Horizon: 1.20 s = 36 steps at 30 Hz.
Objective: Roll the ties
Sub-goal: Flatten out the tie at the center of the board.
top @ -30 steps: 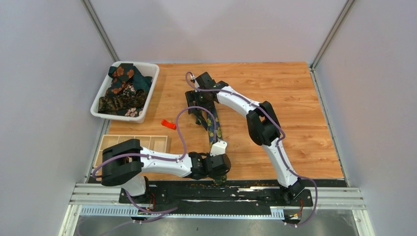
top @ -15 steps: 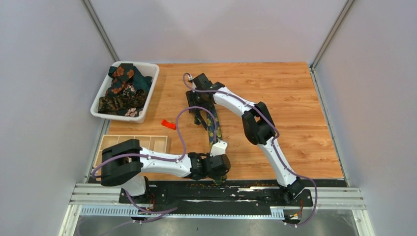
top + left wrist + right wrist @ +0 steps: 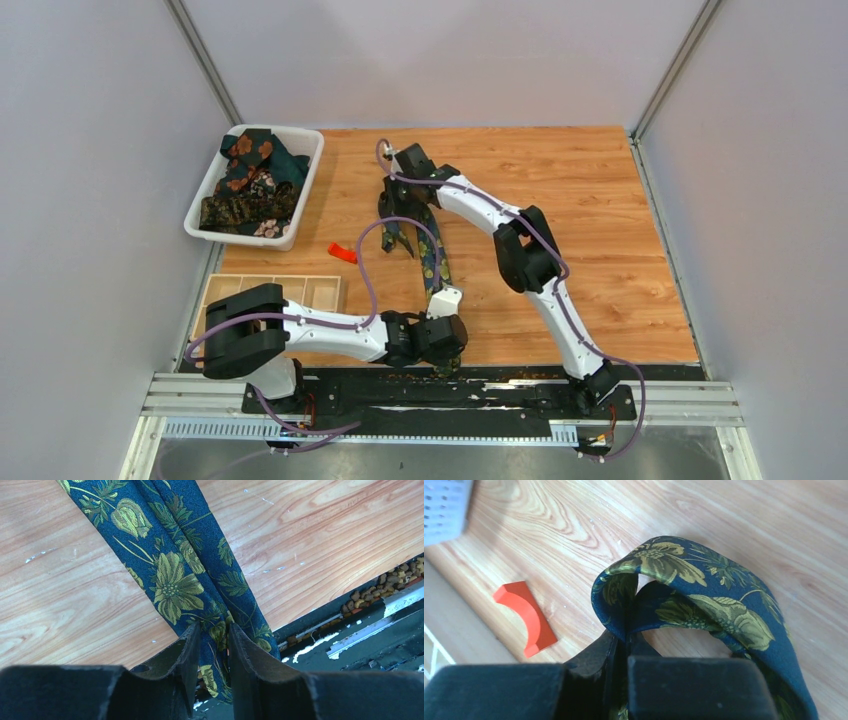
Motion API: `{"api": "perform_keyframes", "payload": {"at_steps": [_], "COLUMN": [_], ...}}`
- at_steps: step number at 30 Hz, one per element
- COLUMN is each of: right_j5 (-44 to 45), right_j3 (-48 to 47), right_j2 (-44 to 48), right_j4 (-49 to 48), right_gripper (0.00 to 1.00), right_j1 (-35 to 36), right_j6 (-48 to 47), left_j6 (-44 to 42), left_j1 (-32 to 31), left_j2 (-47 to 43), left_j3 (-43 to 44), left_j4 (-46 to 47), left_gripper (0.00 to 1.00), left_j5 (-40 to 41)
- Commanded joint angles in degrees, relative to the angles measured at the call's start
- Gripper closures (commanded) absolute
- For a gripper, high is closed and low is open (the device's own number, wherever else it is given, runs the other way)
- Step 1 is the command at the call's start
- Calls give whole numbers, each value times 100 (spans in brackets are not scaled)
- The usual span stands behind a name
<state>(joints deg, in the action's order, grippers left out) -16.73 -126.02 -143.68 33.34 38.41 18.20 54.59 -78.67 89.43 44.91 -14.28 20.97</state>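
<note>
A navy tie (image 3: pixel 431 256) with yellow-green flowers lies lengthwise on the wooden table, running from the far middle to the near edge. My left gripper (image 3: pixel 446 345) sits at the near edge. In the left wrist view this gripper (image 3: pixel 214 631) is shut on the tie (image 3: pixel 175 575), whose bunched near end hangs over the table's lip. My right gripper (image 3: pixel 396 203) is at the tie's far end. The right wrist view shows it (image 3: pixel 626 637) shut on the fabric, which arches up in a loop (image 3: pixel 704 595) above the wood.
A white bin (image 3: pixel 308 185) at the far left holds several dark green ties (image 3: pixel 250 180) with orange blooms. A small red plastic piece (image 3: pixel 343 252) (image 3: pixel 526 617) lies left of the tie. A wooden compartment tray (image 3: pixel 270 292) sits near the left arm.
My right gripper has closed on the tie's far end, and the fabric there now stands folded into a loop. The left gripper has not moved.
</note>
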Motion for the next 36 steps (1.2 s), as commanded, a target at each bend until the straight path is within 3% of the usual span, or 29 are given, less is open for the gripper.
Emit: {"api": "perform_keyframes", "payload": {"at_steps": [1,9,18,27,30,31,34,36], "right_j5": [-304,-849,-2048,-2192,-2212,-2216,-2243,-2191], "right_j3": [205,1638,1777,1602,1852,1919,2045,2103], "right_j2": [1098,2243,1824,1284,1121,1077,960,985], "right_j4": [-732,-2047,-2716,-2787,-3021,-3091,-3224,-3166], "right_gripper": [100,100,100,99,94,87,54,42], "right_j1": [-438,-1602,-2936,-3685,-3788,-3936,-4148,-4262], "right_j6": [468,1368,2338,2600,2873,2990,3169,3222], "left_j6": [-186,-578,-1132,-1455,-1535,-1538,-1520,-1490], "left_j1": [-40,-35,54,440,516,539,564,566], "left_j2": [199,218,818,946,1071,1115,1151,1124], "left_j3": [-108,325,1231,1205,1313,1352,1430,1392], "left_j4": [-703,-1294,-2105,-2079,-2151,-2184,-2282,-2303], "left_gripper": [64,63,62,61,61,61,61,60], "left_j5": [107,605,1183,1194,1211,1230,1314,1334]}}
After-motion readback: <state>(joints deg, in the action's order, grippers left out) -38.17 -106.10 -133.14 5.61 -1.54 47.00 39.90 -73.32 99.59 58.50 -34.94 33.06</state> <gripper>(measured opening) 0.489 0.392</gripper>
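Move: The right hand is shut on the far part of the tie, close above the board; the empty stretch it takes the tie to, near the board's far edge, lies some 16 cm ahead and 31 cm to its right. The orange block is about 6 cm ahead and 2 cm right of that hand, the red piece about 11 cm back and 11 cm left. The left hand is at the tie's near end, directly at its fingertips by the near edge; the divided tray's middle is about 7 cm ahead and 33 cm left. The right hand, keeping its grip, sweeps the tie's far part some 31 cm right and 16 cm forward in an arc, rising about 17 cm and then sinking about 9 cm towards the far edge, turning clockwise and rolling its left side up, before its fingers start to open at the end with the tie still against one of them. The left hand keeps its fingers partly open, one of them between the tie's two strands, and follows about 6 cm forward and 5 cm left at the same height, tilting some 30 degrees so that its fingers point more steeply down. ##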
